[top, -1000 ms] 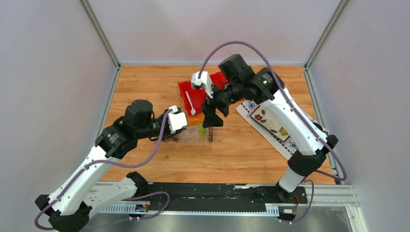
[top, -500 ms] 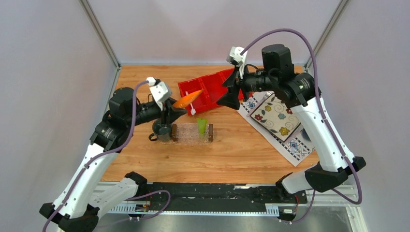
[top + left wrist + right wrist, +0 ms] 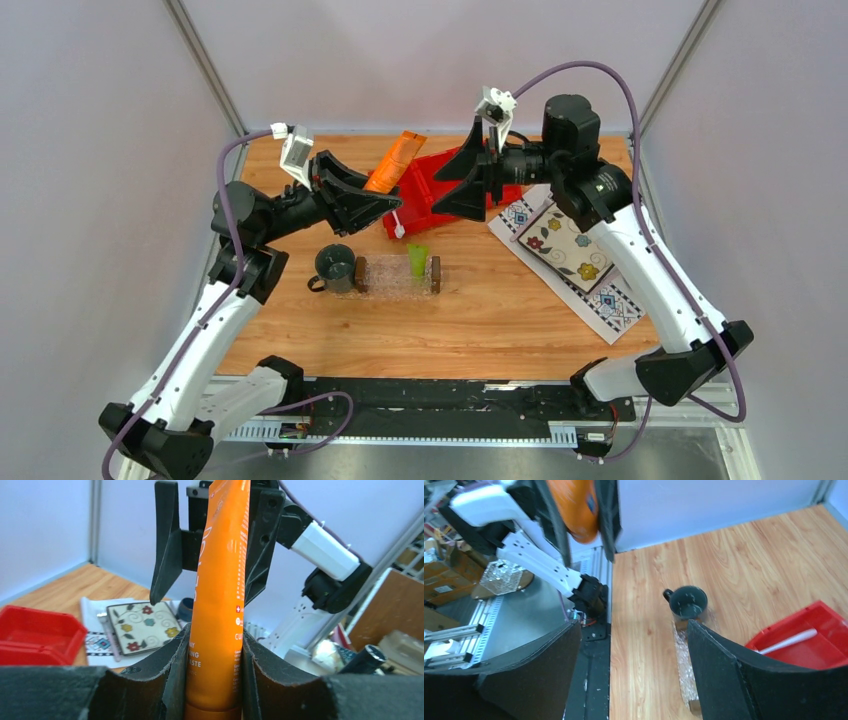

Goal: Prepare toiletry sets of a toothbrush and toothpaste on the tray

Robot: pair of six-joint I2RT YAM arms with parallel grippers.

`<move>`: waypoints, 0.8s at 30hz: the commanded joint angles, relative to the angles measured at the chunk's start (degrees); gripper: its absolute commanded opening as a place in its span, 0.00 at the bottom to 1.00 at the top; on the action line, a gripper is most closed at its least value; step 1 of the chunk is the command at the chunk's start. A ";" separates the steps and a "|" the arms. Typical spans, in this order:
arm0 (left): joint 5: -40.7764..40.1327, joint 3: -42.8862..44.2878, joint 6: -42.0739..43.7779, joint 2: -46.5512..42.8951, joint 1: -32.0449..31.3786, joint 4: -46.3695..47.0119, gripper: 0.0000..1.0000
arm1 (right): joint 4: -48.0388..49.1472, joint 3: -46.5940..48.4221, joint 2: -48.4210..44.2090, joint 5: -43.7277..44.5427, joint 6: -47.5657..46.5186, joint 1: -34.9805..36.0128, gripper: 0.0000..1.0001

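My left gripper is raised above the table, shut on the lower end of the orange toothpaste, which points up and away from it. My right gripper hangs open opposite, facing the tube; its fingers stand short of the tube's far end without touching it. The lime green toothpaste lies on the clear tray. The white toothbrush lies in the red bin.
A dark mug stands against the tray's left end. The flower-patterned cloth lies on the right under my right arm. The red bin sits at the back centre, under both grippers.
My left gripper has lifted the orange tube from beside the tray up and back over the red bin. My right gripper rose from the tray, stayed open and turned towards the tube.
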 commanded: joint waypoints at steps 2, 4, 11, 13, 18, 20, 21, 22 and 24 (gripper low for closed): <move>3.40 -3.26 -12.99 0.38 0.37 18.95 0.00 | 14.24 2.36 -0.82 -6.86 11.74 -0.18 0.81; 3.84 -3.96 -13.43 0.56 0.29 19.48 0.00 | 15.91 2.79 -0.65 -7.04 12.72 -0.09 0.81; 4.11 -6.33 -15.89 1.00 0.37 23.26 0.00 | 18.20 4.99 0.67 -6.42 15.27 -0.01 0.81; 3.93 -6.78 -15.89 1.18 0.29 23.35 0.00 | 19.17 5.43 1.38 -6.33 16.50 0.17 0.81; 3.32 -7.48 -15.46 1.44 0.29 23.35 0.00 | 19.44 6.75 2.69 -4.76 16.77 1.40 0.81; 3.05 -7.39 -15.37 1.61 0.20 23.17 0.00 | 19.35 7.28 3.31 -4.23 16.68 1.75 0.81; 3.05 -7.31 -15.19 1.62 0.20 23.00 0.00 | 19.35 7.63 3.49 -3.88 16.77 2.19 0.80; 2.88 -7.22 -14.93 1.70 0.20 22.82 0.00 | 19.35 7.72 3.84 -3.53 16.68 2.37 0.80; 2.61 -7.04 -13.97 1.70 0.20 21.42 0.00 | 19.26 8.42 4.54 -2.91 16.59 3.07 0.79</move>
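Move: The left gripper still holds the orange toothpaste, its free end slanting up to the right; the open right gripper it is offered to is about 9 cm to the right, 3 cm ahead and 4 cm lower. From the right hand, the toothpaste's middle lies roughly 6 cm left, 1 cm back and 8 cm up. Far below the left hand, some 40 cm, are the clear tray, about 3 cm ahead and straight under sideways, and the red bin, about 18 cm ahead and 10 cm right. Raise the open right gripper about 6 cm, easing back slightly at first, then bring it some 2 cm left towards the free end of the orange toothpaste, tipping its left-pointing fingers up about 10 degrees. Keep the right fingers wide open. Hold the toothpaste pinched in the left gripper, nearly in place, turning it only slightly clockwise. ##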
